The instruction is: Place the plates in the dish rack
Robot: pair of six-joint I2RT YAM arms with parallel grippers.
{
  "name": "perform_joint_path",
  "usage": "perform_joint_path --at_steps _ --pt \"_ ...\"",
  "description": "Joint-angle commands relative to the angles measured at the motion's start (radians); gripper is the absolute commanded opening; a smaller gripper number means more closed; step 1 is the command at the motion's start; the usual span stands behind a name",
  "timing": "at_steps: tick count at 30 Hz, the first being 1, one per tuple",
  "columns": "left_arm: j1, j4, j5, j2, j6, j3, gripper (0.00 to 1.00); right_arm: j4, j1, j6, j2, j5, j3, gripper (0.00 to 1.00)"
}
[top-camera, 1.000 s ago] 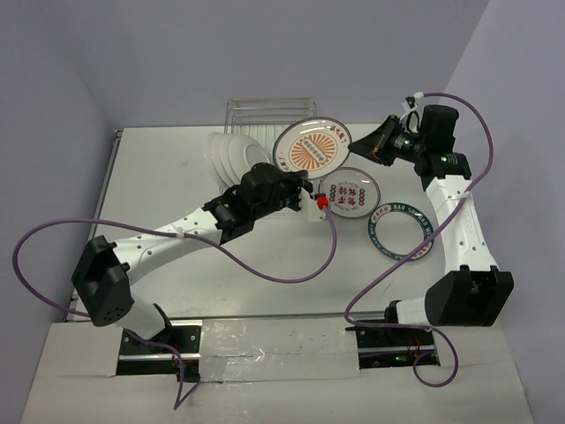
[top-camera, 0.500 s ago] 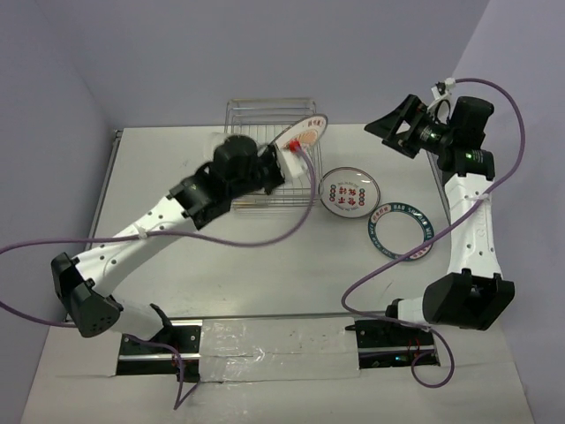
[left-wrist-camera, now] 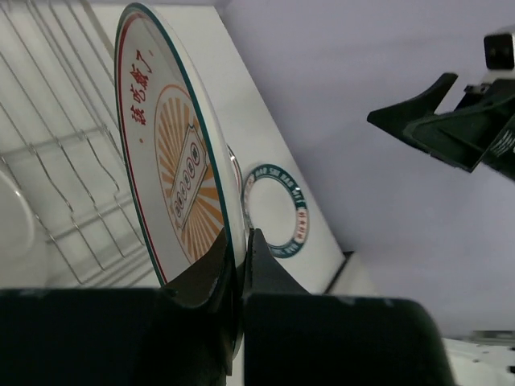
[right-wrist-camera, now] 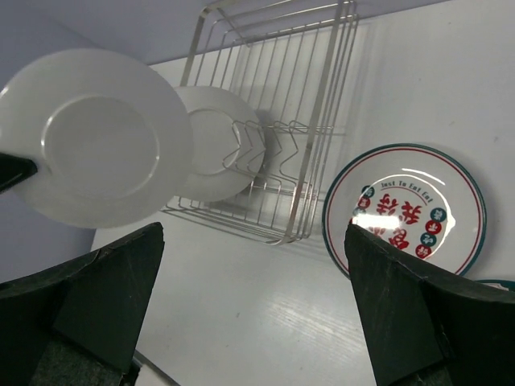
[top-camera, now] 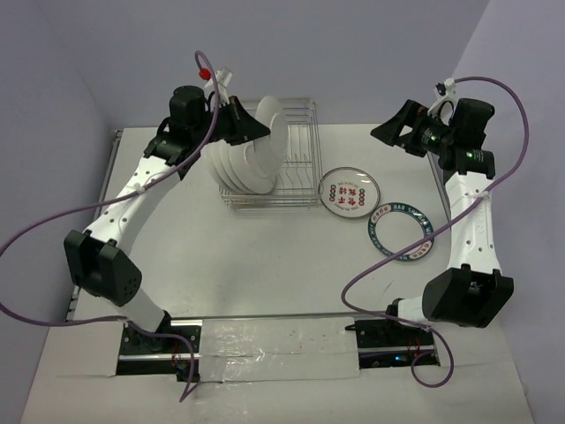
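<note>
My left gripper [top-camera: 240, 124] is shut on the rim of a plate with an orange sunburst centre [left-wrist-camera: 173, 161], held upright on edge above the left part of the dish rack [top-camera: 296, 155]. Its white underside faces the right wrist view [right-wrist-camera: 100, 141]. Several white plates [top-camera: 240, 166] stand in the rack's left end. A red-lettered plate [top-camera: 350, 192] and a teal-ringed plate [top-camera: 402, 229] lie flat on the table right of the rack. My right gripper [top-camera: 393, 131] is open and empty, raised above the table's right rear; its fingers [right-wrist-camera: 418, 314] are spread wide.
The rack's right half [right-wrist-camera: 298, 88] shows bare wire slots. The lavender back wall stands just behind the rack. A purple cable [top-camera: 265, 231] loops across the table's middle. The table's left edge [top-camera: 113, 168] lies near my left arm.
My left arm has lifted the sunburst plate from beside the rack's front, swung it up and left, and now holds it on edge over the rack. My right gripper has risen slightly.
</note>
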Motion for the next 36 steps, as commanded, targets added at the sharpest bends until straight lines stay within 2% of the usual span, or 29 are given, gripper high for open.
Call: perform_joint_path --at_steps 1,6,32,36 --pt "0.072 0.206 0.153 0.021 -0.318 -0.035 0.0 -0.005 -0.009 -0.064 0.006 0.047 -0.006 1.0" --pt "0.111 0.206 0.122 0.062 -0.32 -0.035 0.0 -0.014 -0.011 -0.067 0.012 0.049 -0.015 1.0" --pt "0.122 0.128 0.027 0.21 -0.165 -0.016 0.0 -0.037 -0.015 -0.095 0.073 0.034 -0.015 1.0" --pt "0.122 0.123 0.036 0.231 -0.169 -0.023 0.06 -0.045 -0.017 -0.102 0.095 0.018 -0.009 1.0"
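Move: The orange sunburst plate is still pinched upright in my left hand. Its free rack slot lies roughly 8 cm ahead, 1 cm right and 17 cm below. The last loaded plate stands about 5 cm left of that slot, level with it, and the rack's right side some 13 cm right of it. From my open right hand, the red-patterned plate is about 8 cm ahead, 6 cm left and 26 cm down. I bring the held plate with my left hand forward and down, slightly left, tipping the hand down nearly 20 degrees. After a brief check I lower it more steeply towards the slot beside the loaded plates, about 12 cm down and 7 cm forward in all, grip kept. Meanwhile my right hand sinks about 5 cm towards the red-patterned plate, fingers wide open. ##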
